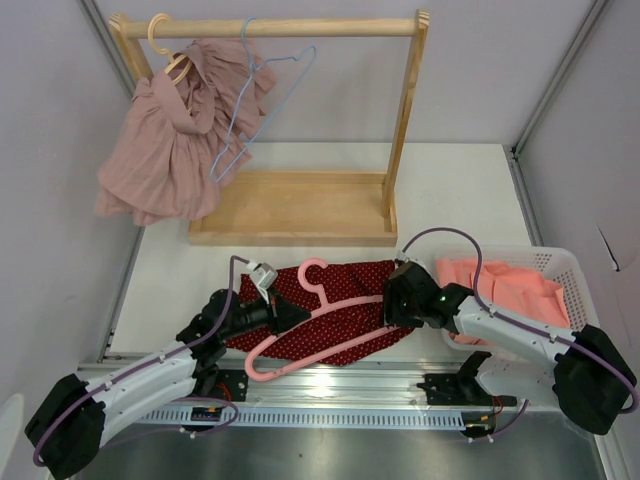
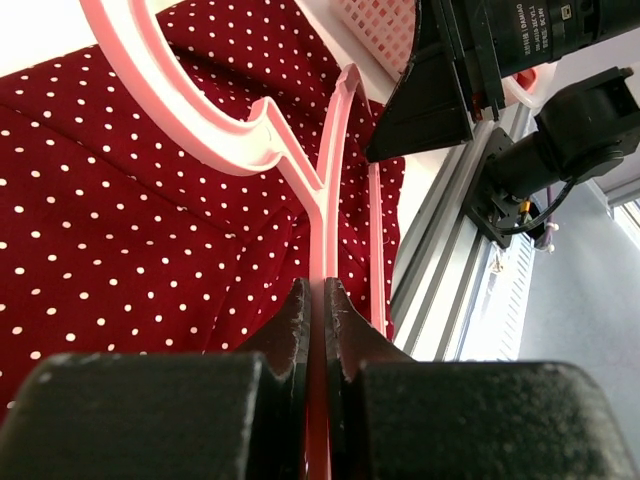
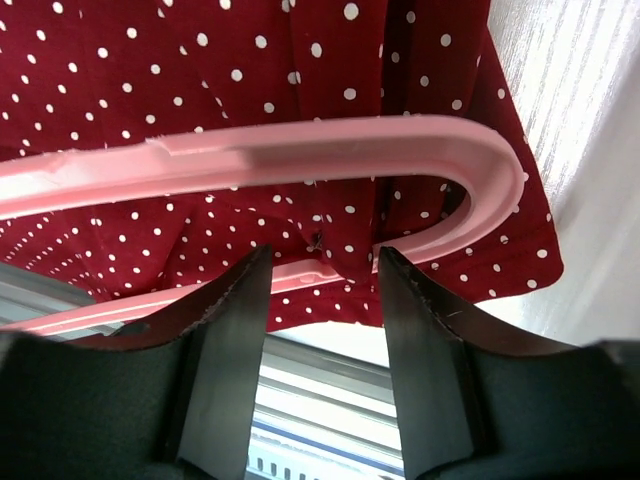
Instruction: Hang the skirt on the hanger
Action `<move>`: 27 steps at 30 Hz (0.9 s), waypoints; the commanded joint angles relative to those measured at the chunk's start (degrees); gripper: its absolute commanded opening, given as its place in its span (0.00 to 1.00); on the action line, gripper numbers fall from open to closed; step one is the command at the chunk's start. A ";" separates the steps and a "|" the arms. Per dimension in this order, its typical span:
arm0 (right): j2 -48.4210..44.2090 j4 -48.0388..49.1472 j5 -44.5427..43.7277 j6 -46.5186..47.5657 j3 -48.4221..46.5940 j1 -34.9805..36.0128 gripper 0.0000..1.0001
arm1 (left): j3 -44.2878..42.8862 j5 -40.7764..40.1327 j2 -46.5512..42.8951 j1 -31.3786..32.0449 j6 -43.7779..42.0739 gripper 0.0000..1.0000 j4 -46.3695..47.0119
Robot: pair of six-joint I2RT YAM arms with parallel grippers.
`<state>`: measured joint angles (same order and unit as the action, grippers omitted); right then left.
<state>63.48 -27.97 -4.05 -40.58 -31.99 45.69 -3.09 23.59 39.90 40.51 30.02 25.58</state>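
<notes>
A dark red skirt (image 1: 350, 280) with white dots lies flat on the table between the two arms. On it lies a pink plastic hanger (image 1: 300, 362), hook pointing away from me. My left gripper (image 1: 298, 312) is shut on the hanger's left arm; in the left wrist view the pink bar (image 2: 230, 145) runs straight out from between the closed fingertips (image 2: 316, 290) over the skirt (image 2: 120, 230). My right gripper (image 1: 398, 300) is open at the hanger's right end. In its wrist view the curved end (image 3: 300, 150) and a fold of skirt (image 3: 200, 60) lie just beyond the spread fingers (image 3: 322, 262).
A wooden rack (image 1: 290, 205) stands at the back, with a dusty-pink garment (image 1: 170, 140) and a blue wire hanger (image 1: 265, 100) on its rail. A white basket (image 1: 560, 265) holding salmon cloth (image 1: 500, 285) sits at the right. A metal rail (image 1: 330, 385) runs along the near edge.
</notes>
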 commanded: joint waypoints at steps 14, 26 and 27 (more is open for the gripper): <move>-2.14 -8.33 -4.73 0.59 -13.80 0.28 0.11 | 0.63 -2.76 0.09 0.18 -0.31 0.00 4.29; -3.28 -12.20 -4.48 0.50 -17.41 -1.65 0.08 | -0.42 -6.28 5.54 0.09 -2.60 0.00 7.64; -3.63 -12.29 -3.95 0.50 -17.67 -2.18 0.07 | -0.42 -7.06 5.89 0.18 -2.77 0.00 7.64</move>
<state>62.04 -39.13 -7.49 -40.47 -46.50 44.75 -3.09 18.11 44.88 40.51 29.41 29.50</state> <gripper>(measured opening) 0.125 0.067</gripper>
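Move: Just under the right fingertips, about 1 cm down, lies the fold of the skirt's right edge that they straddle. The pink hanger's right end is roughly 3 cm ahead and 4 cm to the right of that hand; its hook is some 12 cm ahead and 18 cm to the left. From the left hand, which already holds the hanger, that fold is about 20 cm to the right, 1 cm back and maybe 7 cm lower. Closing on the skirt's fold where it lies over the hanger's lower bar, the right fingers pinch the cloth, then pull it up about 7.5 cm, with some 3 cm forward, and keep their hold. Meanwhile the left hand keeps its grip on the hanger and eases it about 2 cm forward, turning it roughly 5 degrees counter-clockwise. ##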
